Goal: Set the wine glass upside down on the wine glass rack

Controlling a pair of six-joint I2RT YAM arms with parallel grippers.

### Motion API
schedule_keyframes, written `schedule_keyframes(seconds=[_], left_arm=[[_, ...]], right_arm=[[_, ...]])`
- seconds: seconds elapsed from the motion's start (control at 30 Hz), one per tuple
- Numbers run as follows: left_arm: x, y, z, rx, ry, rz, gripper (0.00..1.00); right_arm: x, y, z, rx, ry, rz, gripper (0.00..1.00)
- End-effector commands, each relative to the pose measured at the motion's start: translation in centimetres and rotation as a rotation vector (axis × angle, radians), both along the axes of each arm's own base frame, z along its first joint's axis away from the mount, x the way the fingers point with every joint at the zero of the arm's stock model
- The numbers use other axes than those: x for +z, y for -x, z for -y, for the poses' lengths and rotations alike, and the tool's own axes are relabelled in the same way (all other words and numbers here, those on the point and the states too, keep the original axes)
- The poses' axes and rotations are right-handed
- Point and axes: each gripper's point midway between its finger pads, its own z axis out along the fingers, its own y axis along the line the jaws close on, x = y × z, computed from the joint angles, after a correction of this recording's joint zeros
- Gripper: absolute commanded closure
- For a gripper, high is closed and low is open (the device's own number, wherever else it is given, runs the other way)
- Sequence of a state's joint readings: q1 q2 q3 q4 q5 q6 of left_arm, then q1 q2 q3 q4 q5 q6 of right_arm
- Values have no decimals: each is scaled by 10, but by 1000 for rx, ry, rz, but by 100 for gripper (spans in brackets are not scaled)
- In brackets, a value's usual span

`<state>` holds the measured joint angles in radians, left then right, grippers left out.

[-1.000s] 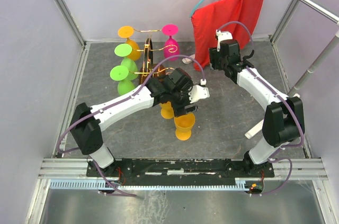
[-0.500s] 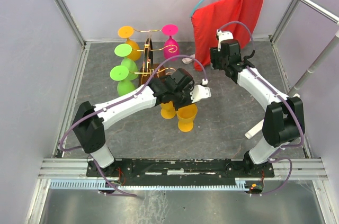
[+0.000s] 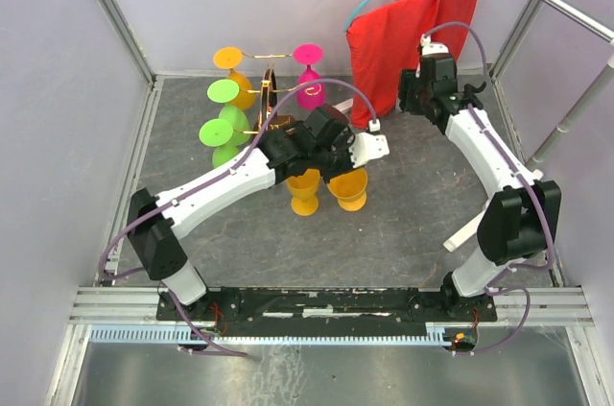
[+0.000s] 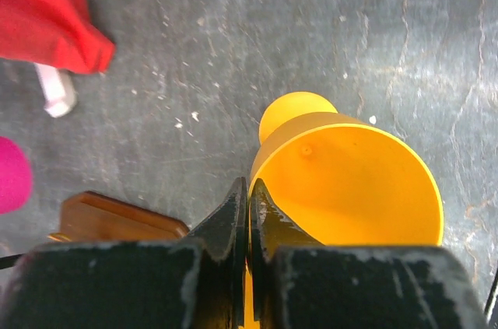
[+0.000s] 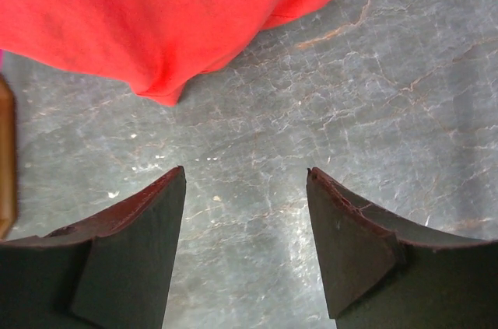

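Observation:
An orange wine glass (image 3: 348, 189) hangs mouth-up by its rim from my left gripper (image 3: 336, 172), beside a second orange wine glass (image 3: 305, 195) that stands on the floor. In the left wrist view the left gripper (image 4: 249, 189) is shut on the rim of the glass bowl (image 4: 350, 181), one finger inside and one outside. The wine glass rack (image 3: 269, 104), gold wire on a wooden base (image 4: 117, 218), stands just behind and left and carries orange, pink and green glasses upside down. My right gripper (image 5: 246, 181) is open over bare floor near the red cloth (image 5: 156, 10).
The red cloth (image 3: 413, 32) hangs from a rail at the back right. A small white object (image 4: 56, 89) lies on the floor below it. A pink glass (image 4: 12, 173) on the rack shows at the left edge. Grey walls enclose the floor on three sides.
My left gripper has shut on the orange glass's rim and carried the glass back and to the right. The right arm has swung toward the back right, closer to the red cloth.

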<state>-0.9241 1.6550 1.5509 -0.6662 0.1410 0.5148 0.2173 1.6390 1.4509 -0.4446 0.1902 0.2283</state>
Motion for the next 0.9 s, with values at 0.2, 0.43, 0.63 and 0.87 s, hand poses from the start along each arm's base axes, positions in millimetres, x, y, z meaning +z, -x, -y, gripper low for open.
schedule_keyframes(seconds=[0.2, 0.43, 0.63, 0.87], left_arm=[[175, -39, -21, 175, 419, 432, 97], [207, -52, -29, 217, 557, 672, 97], [213, -65, -36, 304, 637, 779, 97], [226, -71, -47, 368, 730, 899, 97]], right_arm=[[108, 39, -21, -47, -461, 22, 27], [160, 52, -57, -5, -885, 38, 29], [186, 64, -72, 37, -1038, 49, 31], [185, 71, -89, 79, -1143, -19, 32]])
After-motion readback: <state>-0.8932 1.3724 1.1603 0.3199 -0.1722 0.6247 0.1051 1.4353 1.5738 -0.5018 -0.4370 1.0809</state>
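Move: The left hand, already pinching the lifted orange glass by its rim, is taking it to the open right gripper, some 19 cm ahead and 20 cm to the right at about the same height. The second orange glass stands about 6 cm left, 2 cm ahead and 13 cm lower; the rack is roughly 17 cm ahead and 15 cm left. From the right hand, the held glass is about 21 cm back, 16 cm left and 5 cm lower; the red cloth hangs some 10 cm straight ahead. Up and somewhat forward, the left hand carries the orange glass about 16 cm higher, still pinching its rim, its fingers swinging up from right-and-down to about level, forward-right. The right hand also rises some 16 cm, going left and back as its wrist rolls about 60 degrees, left side up, to bring its still-open fingers towards the glass's foot. ##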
